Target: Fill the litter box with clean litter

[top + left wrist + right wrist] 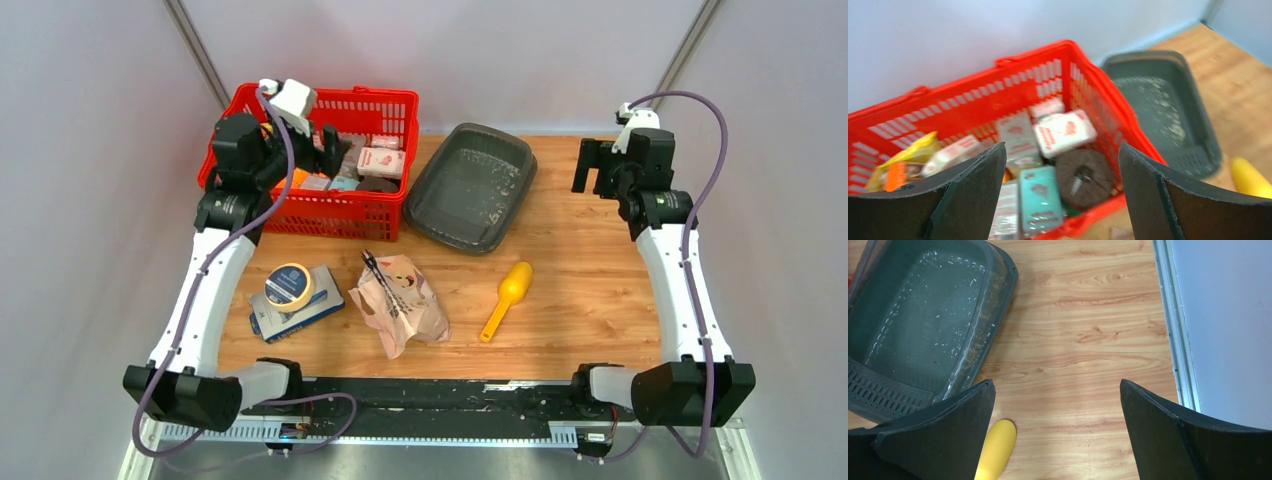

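Observation:
The litter box (470, 187) is a dark grey shallow tray at the back middle of the table. It also shows in the left wrist view (1168, 110) and the right wrist view (923, 315). Only a thin scatter of pale litter grains (1170, 125) lies on its floor. My left gripper (327, 143) hangs open over the red basket (330, 212), with nothing between its fingers (1062, 150). My right gripper (590, 165) is open and empty (1056, 385), above bare wood to the right of the tray.
A pink-beige printed bag (400, 305) with a black clip lies in front of the tray. A yellow scoop (507, 298) rests to its right. A tape roll (289, 286) sits on a blue box (310, 312) at front left. The basket holds several packets.

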`<act>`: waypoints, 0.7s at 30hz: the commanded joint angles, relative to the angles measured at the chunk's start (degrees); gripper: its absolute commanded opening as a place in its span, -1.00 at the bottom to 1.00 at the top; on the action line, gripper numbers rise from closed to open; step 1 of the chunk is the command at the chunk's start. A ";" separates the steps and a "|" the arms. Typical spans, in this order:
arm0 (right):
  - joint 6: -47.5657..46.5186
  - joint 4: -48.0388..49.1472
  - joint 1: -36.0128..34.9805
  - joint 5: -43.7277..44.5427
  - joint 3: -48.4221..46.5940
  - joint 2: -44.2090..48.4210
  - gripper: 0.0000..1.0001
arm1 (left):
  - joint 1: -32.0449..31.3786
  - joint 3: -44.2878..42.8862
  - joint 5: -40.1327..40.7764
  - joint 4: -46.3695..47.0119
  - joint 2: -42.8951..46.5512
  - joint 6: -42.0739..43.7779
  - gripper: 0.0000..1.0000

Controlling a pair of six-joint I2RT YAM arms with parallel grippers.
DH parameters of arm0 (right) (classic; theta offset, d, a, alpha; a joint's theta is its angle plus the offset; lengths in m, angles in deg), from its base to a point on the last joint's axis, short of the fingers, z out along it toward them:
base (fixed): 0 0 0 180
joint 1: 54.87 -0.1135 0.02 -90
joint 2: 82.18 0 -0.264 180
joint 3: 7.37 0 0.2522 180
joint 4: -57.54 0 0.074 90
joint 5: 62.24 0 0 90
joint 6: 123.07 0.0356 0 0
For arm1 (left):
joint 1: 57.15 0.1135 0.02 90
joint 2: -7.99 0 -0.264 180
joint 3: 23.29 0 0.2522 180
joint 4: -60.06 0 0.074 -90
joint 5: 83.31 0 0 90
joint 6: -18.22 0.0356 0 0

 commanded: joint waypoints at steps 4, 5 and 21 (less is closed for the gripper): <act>-7.66 -0.19 -0.05 -7.07 -1.06 1.13 1.00 | -9.75 10.18 -7.25 -17.00 9.67 2.77 0.78; -11.50 -0.45 -0.05 -10.57 -0.97 1.57 1.00 | -10.11 11.96 -3.23 -18.93 10.47 -1.51 0.78; -16.20 -0.27 -9.98 -13.50 6.32 7.28 1.00 | -15.30 24.63 -8.89 -28.26 17.59 -7.09 0.75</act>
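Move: The litter bag with its black clip lies about 17 cm back, 20 cm right and 36 cm below the left hand. From that hand, the tape roll is 15 cm back and 6 cm left, the red basket roughly 14 cm ahead and 4 cm left. From the right hand, the bag is some 15 cm back and 45 cm left, the yellow scoop 14 cm back and 16 cm left, the litter box 18 cm ahead and 24 cm left. Left hand swoops down and back some 18 cm, tipping down, towards the bag; right swings 9 cm left, both open. ##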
